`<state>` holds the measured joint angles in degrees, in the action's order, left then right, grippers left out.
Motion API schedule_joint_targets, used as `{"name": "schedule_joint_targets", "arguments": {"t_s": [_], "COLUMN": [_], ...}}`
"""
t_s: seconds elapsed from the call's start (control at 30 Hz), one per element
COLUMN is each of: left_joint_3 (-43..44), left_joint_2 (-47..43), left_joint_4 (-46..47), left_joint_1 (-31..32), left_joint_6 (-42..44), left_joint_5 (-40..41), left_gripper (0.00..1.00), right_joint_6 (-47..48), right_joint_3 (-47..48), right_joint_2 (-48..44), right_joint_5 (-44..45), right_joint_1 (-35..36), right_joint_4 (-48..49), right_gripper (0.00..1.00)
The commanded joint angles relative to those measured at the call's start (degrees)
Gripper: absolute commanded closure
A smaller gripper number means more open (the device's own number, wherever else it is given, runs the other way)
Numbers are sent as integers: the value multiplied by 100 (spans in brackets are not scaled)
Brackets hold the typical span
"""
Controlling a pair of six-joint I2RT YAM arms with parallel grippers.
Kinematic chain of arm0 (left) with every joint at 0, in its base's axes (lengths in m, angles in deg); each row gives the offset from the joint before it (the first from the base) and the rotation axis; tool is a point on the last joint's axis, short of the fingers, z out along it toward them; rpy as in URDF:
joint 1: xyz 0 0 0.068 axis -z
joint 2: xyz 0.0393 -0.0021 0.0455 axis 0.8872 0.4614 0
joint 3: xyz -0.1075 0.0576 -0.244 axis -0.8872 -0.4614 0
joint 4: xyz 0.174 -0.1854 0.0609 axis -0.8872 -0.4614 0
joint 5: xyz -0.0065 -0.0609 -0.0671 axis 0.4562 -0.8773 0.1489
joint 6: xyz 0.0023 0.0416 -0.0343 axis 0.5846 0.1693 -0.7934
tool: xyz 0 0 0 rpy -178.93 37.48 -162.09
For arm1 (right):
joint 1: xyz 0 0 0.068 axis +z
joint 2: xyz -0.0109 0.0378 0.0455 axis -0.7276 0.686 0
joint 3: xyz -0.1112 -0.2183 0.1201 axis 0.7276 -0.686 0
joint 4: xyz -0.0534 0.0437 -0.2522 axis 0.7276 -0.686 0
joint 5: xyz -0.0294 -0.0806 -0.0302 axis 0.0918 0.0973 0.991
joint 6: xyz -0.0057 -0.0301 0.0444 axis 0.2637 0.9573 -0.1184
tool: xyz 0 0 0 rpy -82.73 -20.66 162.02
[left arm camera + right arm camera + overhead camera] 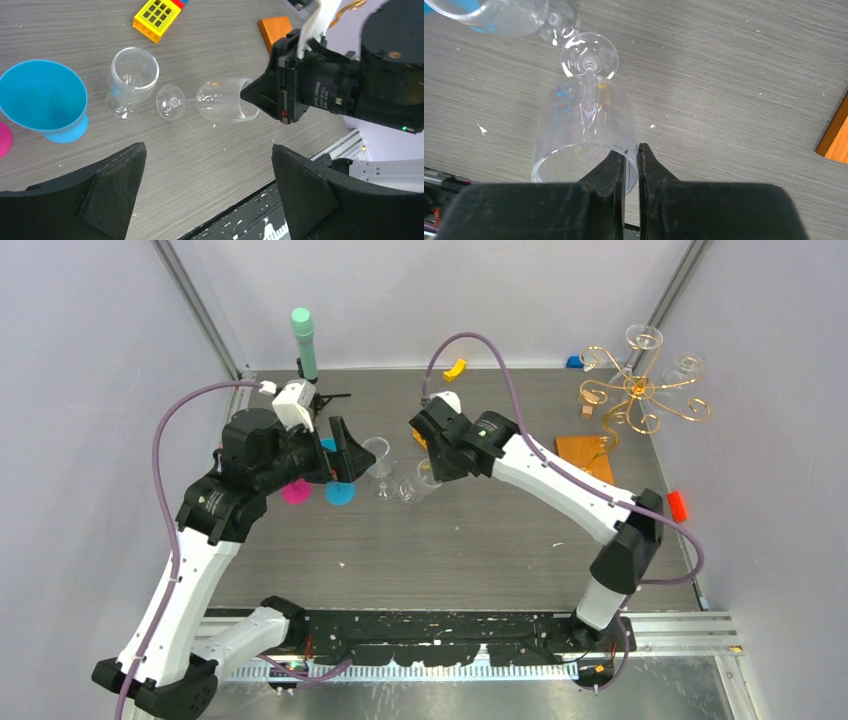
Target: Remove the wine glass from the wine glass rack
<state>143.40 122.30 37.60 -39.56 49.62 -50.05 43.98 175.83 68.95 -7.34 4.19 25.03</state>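
The gold wire wine glass rack (640, 390) stands at the back right beside an orange-brown board (585, 455), with two clear glasses (645, 337) hanging from its arms. Away from it, near the table's middle, a wine glass (584, 125) is held tilted in the air with its foot pointing away from my right gripper (631, 150). That gripper is shut on the glass's rim, one finger inside the bowl and one outside. The left wrist view shows the same glass (220, 100). My left gripper (208, 146) hovers open over bare table, nothing between its fingers.
A second clear glass (132, 75) stands upright just beyond the held glass's foot. A blue cup (42, 100) and a pink one (296, 491) sit under the left arm. A yellow block (157, 17), a teal-topped cylinder (304, 340) and a red block (678, 505) lie farther off.
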Motion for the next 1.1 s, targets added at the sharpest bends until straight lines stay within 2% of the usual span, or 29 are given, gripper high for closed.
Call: {"name": "schedule_joint_targets", "arguments": {"t_s": [0.0,0.6,1.07], "left_joint_3": [-118,-223,-149], "left_joint_2": [-204,-218,-163], "left_joint_4": [-263,-561,-693], "left_joint_1": [-11,-11,-11], "left_joint_6": [426,738,836], "left_joint_5": [196,395,559], "left_gripper": [0,0,0], "right_joint_6": [245,587,739], "right_joint_3": [619,1587,2312], "right_joint_2": [372,1643,1982], "right_joint_5": [-287,-214,-74], "right_joint_1": [-75,-384,-472], "right_joint_4": [-187,-677,-714], "right_gripper": [100,89,61]}}
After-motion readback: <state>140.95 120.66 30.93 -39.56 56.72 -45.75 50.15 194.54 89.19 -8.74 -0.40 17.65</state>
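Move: The right hand holds the tilted clear wine glass by its rim; its standing spot is about 6 cm ahead, 5 cm left, its middle some 12 cm below. A standing clear glass is 8 cm left of that spot, the blue glass 17 cm left, the toy blocks 13 cm beyond it and 3 cm right. From the empty left hand, the spot lies roughly 9 cm ahead, 12 cm right, 24 cm below. Right hand lowers 5 cm, easing forward 6 to stand the glass upright, then opens; left hand sinks 4 cm. ##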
